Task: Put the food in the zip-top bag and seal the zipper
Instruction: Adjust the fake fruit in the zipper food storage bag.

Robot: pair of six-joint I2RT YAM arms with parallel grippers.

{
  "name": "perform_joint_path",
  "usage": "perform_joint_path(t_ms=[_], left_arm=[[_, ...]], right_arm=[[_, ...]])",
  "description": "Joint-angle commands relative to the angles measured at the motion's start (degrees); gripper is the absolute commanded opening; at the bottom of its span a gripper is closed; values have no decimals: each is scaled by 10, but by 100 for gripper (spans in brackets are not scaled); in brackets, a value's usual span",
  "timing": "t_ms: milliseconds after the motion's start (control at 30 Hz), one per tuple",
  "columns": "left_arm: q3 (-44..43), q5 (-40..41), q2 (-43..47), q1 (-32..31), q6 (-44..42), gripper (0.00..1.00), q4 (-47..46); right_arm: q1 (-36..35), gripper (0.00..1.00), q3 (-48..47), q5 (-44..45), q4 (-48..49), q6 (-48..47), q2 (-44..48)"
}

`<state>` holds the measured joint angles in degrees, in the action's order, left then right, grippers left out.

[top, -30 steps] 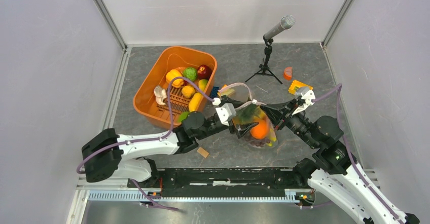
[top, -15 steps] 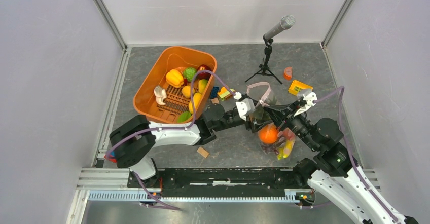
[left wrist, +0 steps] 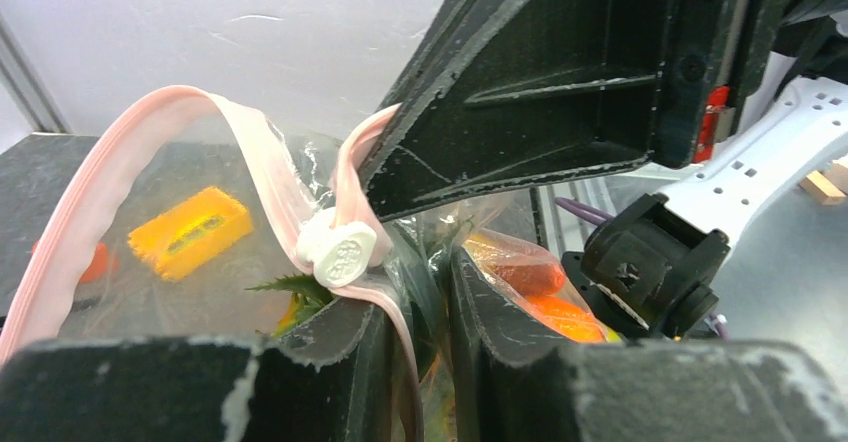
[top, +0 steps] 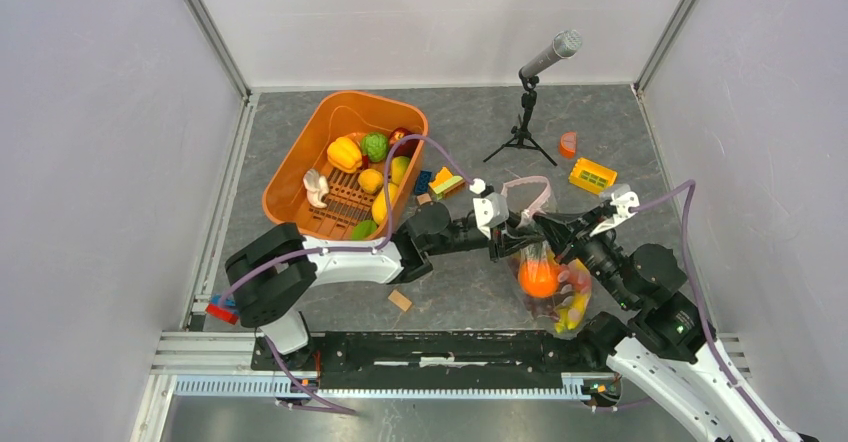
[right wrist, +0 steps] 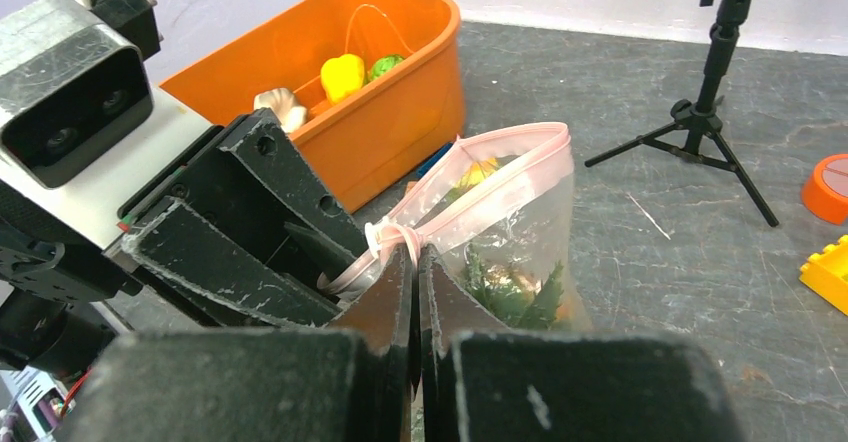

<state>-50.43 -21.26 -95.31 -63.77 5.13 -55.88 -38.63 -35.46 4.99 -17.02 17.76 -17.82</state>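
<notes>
The clear zip-top bag hangs between my two grippers above the table. It holds food: an orange fruit, a yellow piece and green pineapple leaves. Its pink zipper loops upward and stands open. My left gripper is shut on the pink strip, just below the white slider. My right gripper is shut on the same strip next to the slider, facing the left one. More food lies in the orange tub.
A microphone on a small tripod stands behind the bag. A yellow block and an orange half-round piece lie at the back right. Coloured blocks lie beside the tub, and a wooden block lies near the front.
Both grippers have carried the bag to the right and nearer the front. The left arm has stretched further right. The bag's contents have sunk lower.
</notes>
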Motion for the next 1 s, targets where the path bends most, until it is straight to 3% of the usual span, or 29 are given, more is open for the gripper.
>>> perform_joint_path(t_ms=[0,200,367,533,667,800,967], left_arm=[[-13,-162,0,-42,34,27,125],[-34,-206,0,-46,21,29,211],[-55,-171,32,-42,-22,29,347],[-35,-69,130,-19,-58,44,394],[-43,-84,200,17,-88,56,454],[-78,-83,235,23,-122,72,543],[-75,-18,296,24,-155,82,597]], right_arm=[[2,0,-30,83,54,-13,1],[2,0,-32,79,52,-24,8],[2,0,-55,-35,47,-90,4],[2,0,-91,-122,3,-132,-17],[2,0,-101,-194,25,-147,-20],[2,0,-108,-205,32,-156,-37],[2,0,-97,-226,44,-169,-49]])
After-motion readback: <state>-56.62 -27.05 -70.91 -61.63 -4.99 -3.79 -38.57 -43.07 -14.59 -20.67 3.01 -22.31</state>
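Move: The bag's open mouth sits about 8 cm ahead of the left gripper, neither left nor right of it, at roughly its height; from the right gripper it is some 5 cm ahead and 1 cm left, about level. The white slider is 2 cm ahead of the left fingertips and 3 cm above, with no sideways offset. The orange fruit hangs in the bag 9 cm back from the left gripper, 3 cm right and 12 cm below. Let go of the bag below the slider: ease the left gripper slightly back and right, then open it wide while pulling about 9 cm left, with some back and up, tipping its fingers down some 20 degrees. Keep the right gripper shut on the zipper end, bringing it back, left and up about 3 cm each way while turning it counter-clockwise. ##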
